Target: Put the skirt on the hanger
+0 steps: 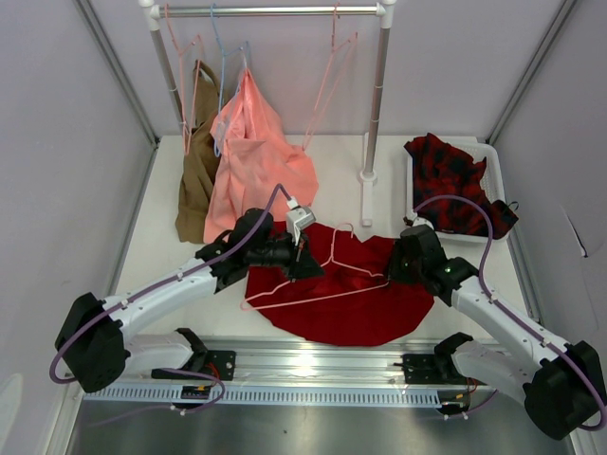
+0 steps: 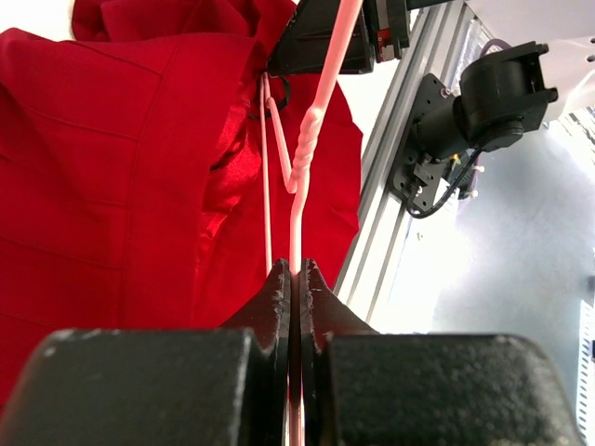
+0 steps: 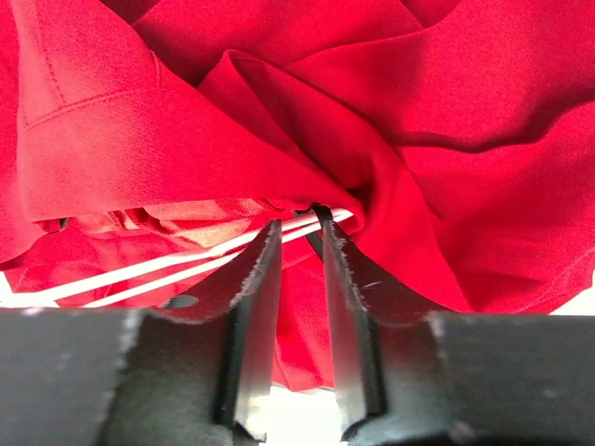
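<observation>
The deep-red skirt (image 1: 356, 299) lies spread on the table between the two arms. The pale-pink wire hanger (image 1: 313, 296) is held up over it, its hook toward the skirt's far edge. My left gripper (image 1: 302, 258) is shut on the hanger's wire near its twisted neck; in the left wrist view the wire (image 2: 299, 177) runs straight out from between the closed fingertips (image 2: 294, 268) over red cloth (image 2: 121, 167). My right gripper (image 1: 396, 261) is at the skirt's right edge. Its jaws (image 3: 299, 223) stand a little apart, tips against a bunched fold of skirt (image 3: 446, 139), beside the hanger's wires (image 3: 139, 274).
A clothes rail (image 1: 275, 11) stands at the back with a salmon-pink garment (image 1: 256, 161), a brown garment (image 1: 197, 180) and a light blue hanger (image 1: 220, 66). Its right post (image 1: 372, 114) stands just behind the skirt. A white bin (image 1: 498, 166) at right holds a red-and-black checked garment (image 1: 455, 180).
</observation>
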{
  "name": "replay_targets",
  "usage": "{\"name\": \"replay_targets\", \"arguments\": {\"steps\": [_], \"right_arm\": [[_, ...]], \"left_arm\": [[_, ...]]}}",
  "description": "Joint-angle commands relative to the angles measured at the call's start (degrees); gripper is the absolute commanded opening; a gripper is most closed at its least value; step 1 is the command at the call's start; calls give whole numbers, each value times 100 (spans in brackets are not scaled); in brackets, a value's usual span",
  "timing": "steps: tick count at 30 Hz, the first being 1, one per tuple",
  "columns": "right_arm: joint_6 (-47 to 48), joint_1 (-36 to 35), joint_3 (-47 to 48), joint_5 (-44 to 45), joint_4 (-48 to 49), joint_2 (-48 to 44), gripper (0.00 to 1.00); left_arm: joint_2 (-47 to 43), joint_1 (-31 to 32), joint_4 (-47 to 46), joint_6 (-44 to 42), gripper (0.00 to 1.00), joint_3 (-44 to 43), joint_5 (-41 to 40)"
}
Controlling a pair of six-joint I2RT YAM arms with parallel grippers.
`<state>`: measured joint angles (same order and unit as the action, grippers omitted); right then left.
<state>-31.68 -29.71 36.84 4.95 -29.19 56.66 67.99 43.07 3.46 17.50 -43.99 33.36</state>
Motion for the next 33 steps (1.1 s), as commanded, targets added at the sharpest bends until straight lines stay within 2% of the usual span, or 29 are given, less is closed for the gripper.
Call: {"name": "replay_targets", "arguments": {"steps": [1,20,21,22,24,28,33], "right_arm": [[48,18,25,103,-104,-111,27],[-330,-298,-283,261,-114,-85,26],[-330,-307,-274,270,-96,-51,25],[-321,-298,-222,270,-96,-24,16],[-278,-307,-125,278,-104,46,8],[-207,-298,112,340,-175,143,0],[-198,-333,271,270,-201,134,0]], "left_arm": [[-13,61,-303,-106,0,-224,241],[136,53,-162,-273,0,-479,109],[136,61,-153,-273,0,-479,144],[136,61,-144,-282,0,-471,161],[118,61,-118,-317,0,-462,231],[48,61,-65,-335,0,-462,328],[39,52,101,-414,0,-514,416]]}}
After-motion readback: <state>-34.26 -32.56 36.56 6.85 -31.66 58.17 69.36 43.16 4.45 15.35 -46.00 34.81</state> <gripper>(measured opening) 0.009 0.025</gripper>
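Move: The skirt's black loop, lying across the pink hanger's right end, is just off the right fingertips: about 1 cm ahead and 1 cm below. The hanger's tip is roughly 1 cm ahead, 1 cm right and 1 cm down; its neck stands some 15 cm left, 6 cm farther out and 6 cm higher. The red skirt's middle is about 12 cm left, 1 cm back and 4 cm below. From the left hand, the loop lies some 20 cm right, 4 cm ahead and 9 cm down. At the black loop on the hanger's right end, the right hand draws back about 2 cm and sinks about as far, its part-open fingers then shutting right beside the loop; whether they pinch it can't be seen. With them shut, it eases forward and up by some 1 cm. The left hand keeps its pinch on the hanger, almost still. ##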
